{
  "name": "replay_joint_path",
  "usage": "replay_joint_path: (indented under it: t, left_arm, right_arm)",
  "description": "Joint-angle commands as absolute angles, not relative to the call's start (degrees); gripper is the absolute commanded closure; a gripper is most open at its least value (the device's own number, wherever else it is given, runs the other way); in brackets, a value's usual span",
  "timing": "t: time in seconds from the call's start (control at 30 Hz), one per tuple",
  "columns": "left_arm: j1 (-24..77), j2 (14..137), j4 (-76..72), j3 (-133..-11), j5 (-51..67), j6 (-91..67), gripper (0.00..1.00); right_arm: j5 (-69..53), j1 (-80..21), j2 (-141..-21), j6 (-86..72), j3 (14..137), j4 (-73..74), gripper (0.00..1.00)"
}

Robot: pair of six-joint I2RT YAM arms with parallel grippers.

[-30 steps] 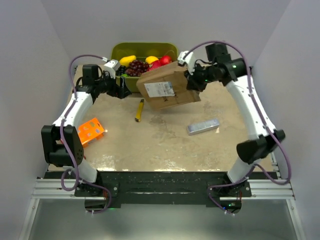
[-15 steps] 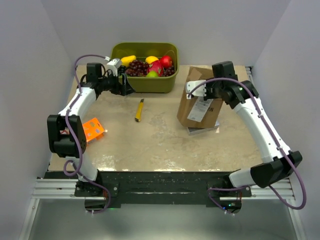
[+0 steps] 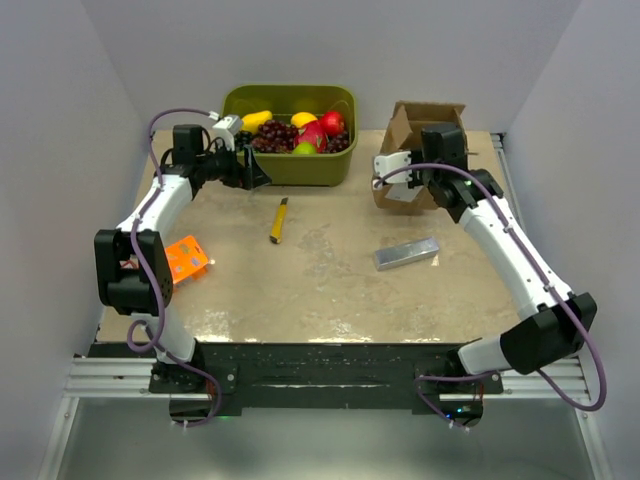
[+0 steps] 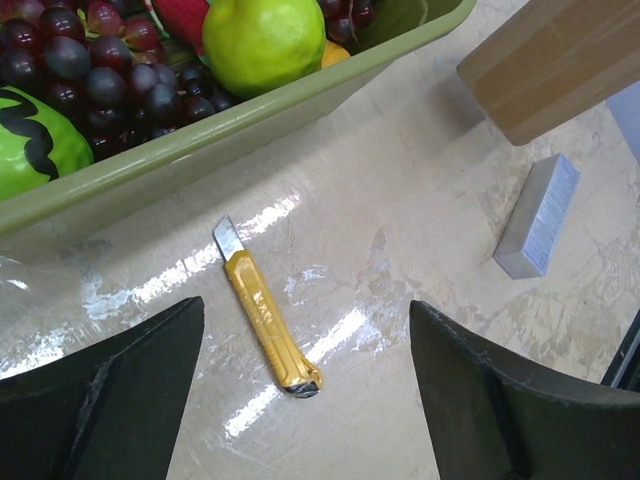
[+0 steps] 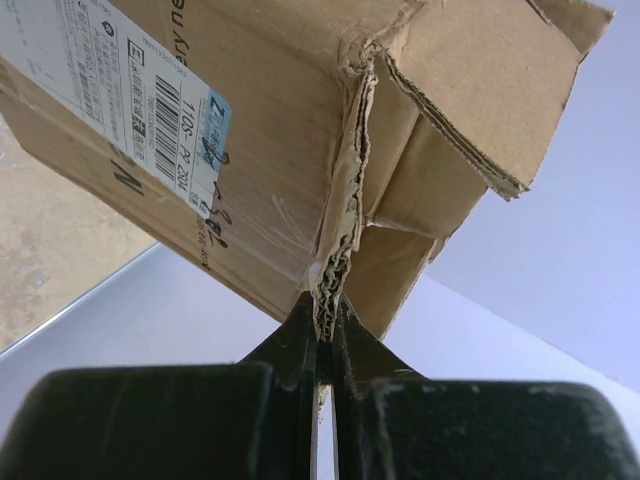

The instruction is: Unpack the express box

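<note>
The express box [image 3: 418,122], brown cardboard with a white label, is at the back right with its open flaps upward. My right gripper [image 3: 402,178] is shut on a torn edge of the box wall; in the right wrist view the crumpled cardboard [image 5: 250,130] is pinched between the jaws of that gripper [image 5: 325,305]. A corner of the box [image 4: 560,60] shows in the left wrist view. My left gripper [image 3: 255,172] hangs open by the green bin. In its own view the gripper [image 4: 305,308] is empty, above a yellow utility knife [image 4: 262,310].
An olive-green bin [image 3: 240,98] of fruit stands at the back centre; its rim [image 4: 200,140] is close to the left fingers. The knife [image 3: 279,220] lies mid-table. A silver flat packet [image 3: 406,252] lies right of centre, and an orange package [image 3: 180,260] lies at the left.
My right arm has swung the box from in front of the bin over to the back right and turned its opening upward. The silver packet now lies uncovered. The left arm has barely moved.
</note>
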State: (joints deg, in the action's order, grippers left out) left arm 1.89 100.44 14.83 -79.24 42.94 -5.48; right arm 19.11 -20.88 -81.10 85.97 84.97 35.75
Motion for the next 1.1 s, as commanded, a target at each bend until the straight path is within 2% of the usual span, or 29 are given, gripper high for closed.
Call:
replay_joint_path:
  t: [0.0, 0.17, 0.53, 0.6, 0.67, 0.73, 0.8, 0.9, 1.0, 1.03, 1.07]
  left_arm:
    - [1.5, 98.7, 12.0, -79.3, 44.5, -7.3, 0.13]
    - [1.5, 97.9, 12.2, -79.1, 44.3, -7.3, 0.13]
    - [1.6, 97.6, 11.2, -76.7, 44.5, -8.0, 0.13]
    - [1.6, 97.8, 11.1, -77.3, 44.6, -8.1, 0.13]
    - [1.6, 98.3, 11.1, -77.4, 44.6, -8.3, 0.12]
    - [1.6, 98.9, 10.9, -77.6, 44.9, -8.7, 0.13]
    - [1.6, 99.1, 10.7, -77.8, 45.1, -9.1, 0.13]
    - [1.6, 99.7, 10.6, -78.0, 45.4, -9.2, 0.12]
    - [1.6, 99.8, 10.6, -77.8, 45.4, -9.4, 0.13]
    - [1.6, 99.8, 10.5, -77.7, 45.4, -9.5, 0.13]
    - [1.6, 99.8, 10.6, -77.6, 45.5, -9.6, 0.13]
  right_arm:
    - [20.7, -21.1, -80.2, 90.3, 80.6, 24.5, 1.0]
    - [24.1, -21.5, -82.2, 88.8, 76.1, 17.8, 1.0]
    - [24.2, -23.3, -76.6, 82.2, 72.2, 24.2, 1.0]
    - [24.1, -23.8, -74.5, 80.5, 71.3, 26.3, 0.96]
    - [23.0, -24.6, -73.2, 79.2, 70.0, 28.8, 0.87]
    - [22.3, -25.6, -71.3, 78.8, 68.1, 30.9, 0.6]
    - [22.2, -26.2, -69.9, 78.9, 66.5, 31.0, 0.41]
    - [21.9, -26.8, -69.4, 77.4, 67.5, 31.2, 0.3]
    - [19.3, -27.0, -70.5, 72.7, 71.1, 34.6, 0.12]
    - [14.1, -27.0, -71.2, 70.9, 75.8, 37.1, 0.03]
    - [11.1, -27.0, -71.5, 66.5, 78.7, 39.8, 0.01]
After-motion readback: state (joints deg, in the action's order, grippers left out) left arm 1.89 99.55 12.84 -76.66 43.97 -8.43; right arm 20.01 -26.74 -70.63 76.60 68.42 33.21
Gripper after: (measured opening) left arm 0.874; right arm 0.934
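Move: The right hand still pinches the empty box by its upper edge; the box's middle hangs about 14 cm below, 6 cm ahead and 4 cm left. The free table spot for it is some 32 cm below, 4 cm ahead and 5 cm left. The silver block lies about 6 cm back, 9 cm left and 30 cm down. From the left hand that spot is roughly 44 cm right, 2 cm ahead and 19 cm down. Still pinching the cardboard edge, the right hand lowers the box about 5 cm towards the table just beyond the silver block, easing slightly forward. It then stays at that height, draws straight back some 7 cm and opens wide on the way, so the fingers come free of the edge and end spread behind it. ##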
